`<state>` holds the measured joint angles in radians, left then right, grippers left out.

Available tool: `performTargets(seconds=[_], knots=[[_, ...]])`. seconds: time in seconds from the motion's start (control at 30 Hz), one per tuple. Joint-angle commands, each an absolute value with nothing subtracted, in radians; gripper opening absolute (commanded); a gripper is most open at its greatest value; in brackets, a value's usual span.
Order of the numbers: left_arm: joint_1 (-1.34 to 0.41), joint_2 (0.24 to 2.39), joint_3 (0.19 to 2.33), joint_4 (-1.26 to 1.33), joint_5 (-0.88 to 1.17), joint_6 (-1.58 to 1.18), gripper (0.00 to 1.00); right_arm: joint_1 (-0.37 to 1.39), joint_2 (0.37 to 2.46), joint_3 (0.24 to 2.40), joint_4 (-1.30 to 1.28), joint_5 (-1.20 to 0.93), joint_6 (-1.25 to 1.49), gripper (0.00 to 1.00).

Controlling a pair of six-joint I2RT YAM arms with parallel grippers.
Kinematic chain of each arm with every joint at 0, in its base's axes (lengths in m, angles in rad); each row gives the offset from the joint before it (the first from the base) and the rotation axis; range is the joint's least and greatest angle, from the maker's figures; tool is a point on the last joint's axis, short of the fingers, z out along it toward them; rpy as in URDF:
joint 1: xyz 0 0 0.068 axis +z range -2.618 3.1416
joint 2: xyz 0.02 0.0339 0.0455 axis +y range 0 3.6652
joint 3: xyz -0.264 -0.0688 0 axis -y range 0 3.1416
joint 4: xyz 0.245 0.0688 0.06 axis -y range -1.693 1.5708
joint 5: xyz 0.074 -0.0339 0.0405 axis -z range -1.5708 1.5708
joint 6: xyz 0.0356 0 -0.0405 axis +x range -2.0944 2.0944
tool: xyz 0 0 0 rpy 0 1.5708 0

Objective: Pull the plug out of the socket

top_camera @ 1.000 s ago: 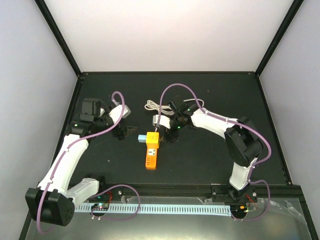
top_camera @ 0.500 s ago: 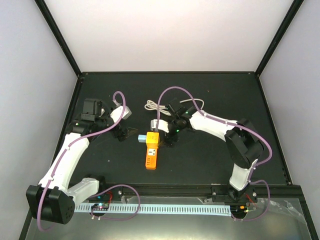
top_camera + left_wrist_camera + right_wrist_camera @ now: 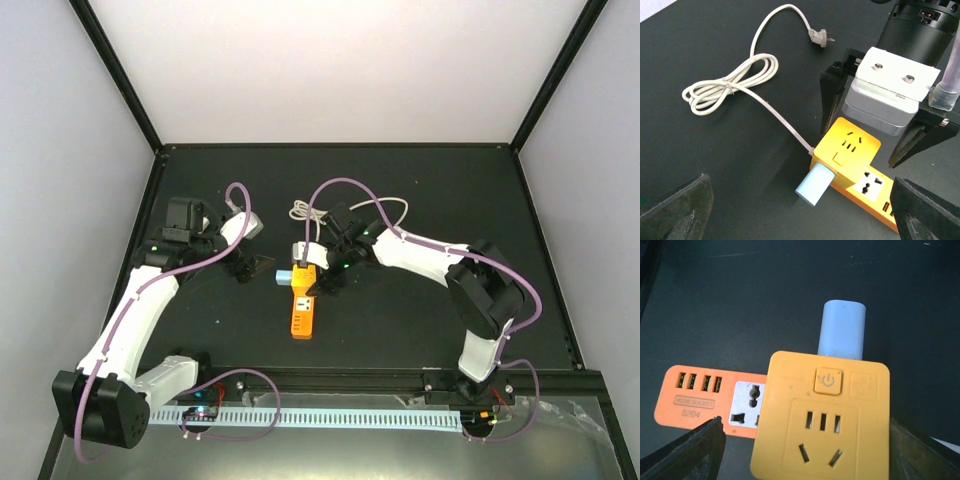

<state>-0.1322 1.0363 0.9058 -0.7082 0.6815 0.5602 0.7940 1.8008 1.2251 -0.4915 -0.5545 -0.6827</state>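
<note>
The socket is an orange strip with a yellow cube head, lying mid-table. The plug, a small pale block, sticks out of the cube's left side and shows above the cube in the right wrist view. My right gripper is open, one finger on each side of the yellow cube, with a gap still showing. My left gripper is open just left of the plug, holding nothing.
A thin cream cord runs from the cube's corner to a tied coil behind the socket, ending in a loose pronged plug. The black table is bounded by a frame and walls.
My right gripper has slid left until its fingers straddle the yellow cube, and they have narrowed slightly. The left arm, socket and plug have not moved.
</note>
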Motion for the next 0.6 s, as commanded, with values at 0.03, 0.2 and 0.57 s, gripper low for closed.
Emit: performTargets(seconds=[0.03, 0.2, 0.57], knots=[[-0.130, 1.013, 0.898, -0.742, 0.696, 0.610, 0.99, 0.815, 1.818, 1.203, -0.456, -0.531, -0.678, 0.82], [-0.130, 1.002, 0.877, -0.769, 0.710, 0.701, 0.99, 0.817, 1.813, 1.197, -0.456, -0.528, -0.692, 0.68], [-0.133, 0.977, 0.733, -0.746, 0.770, 0.953, 0.96, 0.815, 1.768, 1.160, -0.526, -0.537, -0.786, 0.54]])
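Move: The blue plug, on the left side of the yellow cube, lies about 6 cm to the right of my left hand, some 2 cm back and 14 cm below. The cube sits 4 cm right of the plug; the orange strip's middle is about 6 cm nearer me than the cube, a little lower. My right hand is already astride the cube, whose middle is roughly 1 cm forward, 1 cm left and 2 cm below. With my right hand nearly in place I close its fingers onto the front and back sides of the yellow cube until they stop against it. Meanwhile I bring my open left hand down and back, speeding up, about 5 cm towards the blue plug, turning it some 10 degrees clockwise so its fingers line up either side of the plug. ##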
